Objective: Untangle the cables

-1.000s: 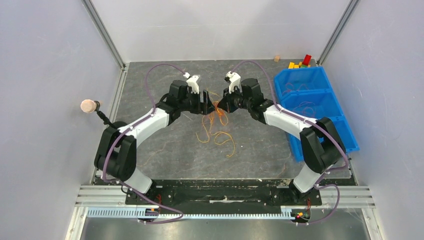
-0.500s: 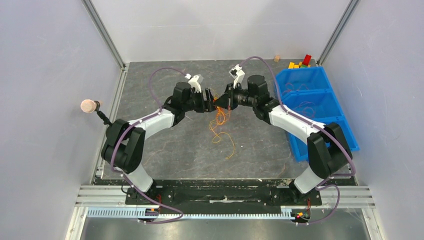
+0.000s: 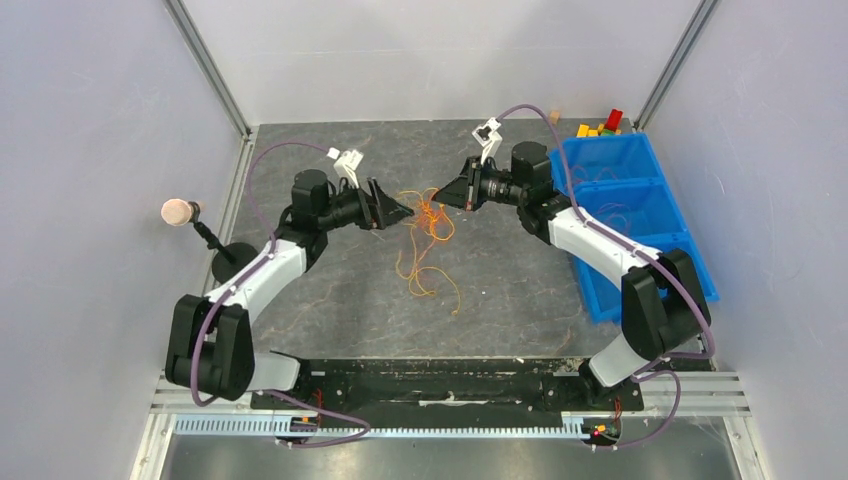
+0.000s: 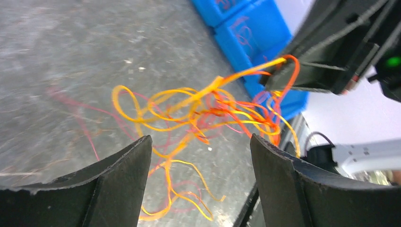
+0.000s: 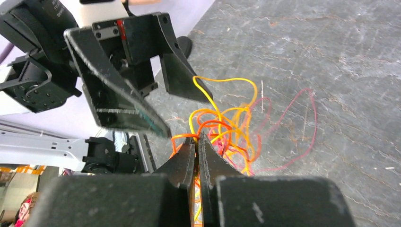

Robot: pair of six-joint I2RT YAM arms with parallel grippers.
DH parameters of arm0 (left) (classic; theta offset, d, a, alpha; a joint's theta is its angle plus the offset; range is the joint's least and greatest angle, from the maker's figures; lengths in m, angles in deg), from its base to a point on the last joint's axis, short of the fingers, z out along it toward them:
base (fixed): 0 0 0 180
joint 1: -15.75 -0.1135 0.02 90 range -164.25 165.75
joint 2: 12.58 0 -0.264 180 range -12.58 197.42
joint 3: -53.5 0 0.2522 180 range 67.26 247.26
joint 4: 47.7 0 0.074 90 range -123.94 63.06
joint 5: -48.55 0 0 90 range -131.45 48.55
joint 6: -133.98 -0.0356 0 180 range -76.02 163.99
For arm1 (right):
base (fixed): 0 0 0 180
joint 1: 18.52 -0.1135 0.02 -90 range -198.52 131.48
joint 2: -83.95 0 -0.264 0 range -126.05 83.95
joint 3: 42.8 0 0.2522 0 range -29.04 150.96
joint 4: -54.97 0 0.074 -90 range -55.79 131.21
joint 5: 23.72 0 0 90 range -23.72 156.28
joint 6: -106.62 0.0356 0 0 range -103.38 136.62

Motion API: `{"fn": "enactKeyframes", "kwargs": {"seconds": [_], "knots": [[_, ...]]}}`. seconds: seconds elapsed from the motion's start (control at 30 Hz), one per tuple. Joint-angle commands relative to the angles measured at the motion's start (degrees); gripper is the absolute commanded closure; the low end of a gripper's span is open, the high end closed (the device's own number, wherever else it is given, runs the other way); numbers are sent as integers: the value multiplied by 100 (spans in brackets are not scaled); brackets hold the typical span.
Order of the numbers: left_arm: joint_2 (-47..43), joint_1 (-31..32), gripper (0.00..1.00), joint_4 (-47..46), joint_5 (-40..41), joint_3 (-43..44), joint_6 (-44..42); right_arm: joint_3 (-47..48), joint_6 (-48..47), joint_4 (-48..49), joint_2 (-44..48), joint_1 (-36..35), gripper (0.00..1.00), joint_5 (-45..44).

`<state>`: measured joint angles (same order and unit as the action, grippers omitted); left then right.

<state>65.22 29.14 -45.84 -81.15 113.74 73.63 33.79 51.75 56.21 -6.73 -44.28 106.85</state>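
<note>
The cables (image 3: 425,225) are a loose tangle of thin orange, yellow and red wires, hanging over the grey table between the two arms. My right gripper (image 3: 437,195) is shut on strands at the tangle's upper right and holds them above the table; its closed fingertips (image 5: 195,138) pinch orange and yellow wires (image 5: 227,127). My left gripper (image 3: 403,212) is open and empty just left of the tangle. In the left wrist view the cables (image 4: 198,113) hang beyond my open left gripper (image 4: 201,144), apart from it. A trailing end (image 3: 440,285) lies on the table.
Blue bins (image 3: 625,215) stand along the right side, with coloured blocks (image 3: 600,125) behind them. A round pink-tipped post (image 3: 178,212) stands at the left edge. Faint loose wires (image 3: 320,300) lie flat on the table. Walls close in the back and both sides.
My left gripper has moved up, still open. My right gripper has moved up, still holding the tangle, which now hangs more spread out.
</note>
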Motion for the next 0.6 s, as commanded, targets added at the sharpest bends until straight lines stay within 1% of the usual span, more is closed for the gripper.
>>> {"fn": "enactKeyframes", "kwargs": {"seconds": [0.0, 0.17, 0.23, 0.27, 0.37, 0.4, 0.47, 0.5, 0.57], "knots": [[-27, 365, 18, -478, -267, 10, 438, 108, 200, 475, 200, -35, 100, 278], [637, 838, 18, -1047, 266, 263, 738, 194, 386, 661, 196, -126, 100, 434], [954, 910, 17, -1315, 462, 408, 1130, 206, 450, 713, 203, -195, 100, 491], [1139, 919, 17, -1514, 474, 488, 1346, 183, 553, 793, 213, -212, 100, 531], [1555, 917, 19, -1712, 726, 711, 1951, 70, 1003, 1152, 258, -236, 100, 588], [1695, 858, 20, -2105, 572, 683, 2321, 59, 1030, 1145, 268, -231, 100, 564], [1831, 754, 23, -3267, 43, 511, 2894, 74, 820, 914, 323, -195, 100, 482], [1791, 707, 23, -3354, -228, 496, 2954, 85, 707, 802, 346, -160, 100, 449], [1570, 563, 22, -3056, -503, 348, 2905, 71, 582, 674, 392, -77, 100, 368]]}}
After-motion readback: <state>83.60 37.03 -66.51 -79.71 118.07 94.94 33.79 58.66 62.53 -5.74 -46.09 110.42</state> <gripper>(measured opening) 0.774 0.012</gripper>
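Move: The cable tangle hangs from the right hand's shut fingers, its middle about 7 cm to the left hand's right, level in reach and some 3 cm below it. The loose yellow ends trail lower down, roughly 15 cm back and 8 cm right of the left hand, some 18 cm below. From the right hand, the tangle's middle is about 3 cm back, 2 cm left and 5 cm below. Open left hand reaches about 8 cm right and forward to the hanging tangle; the right, still pinching, rises. ##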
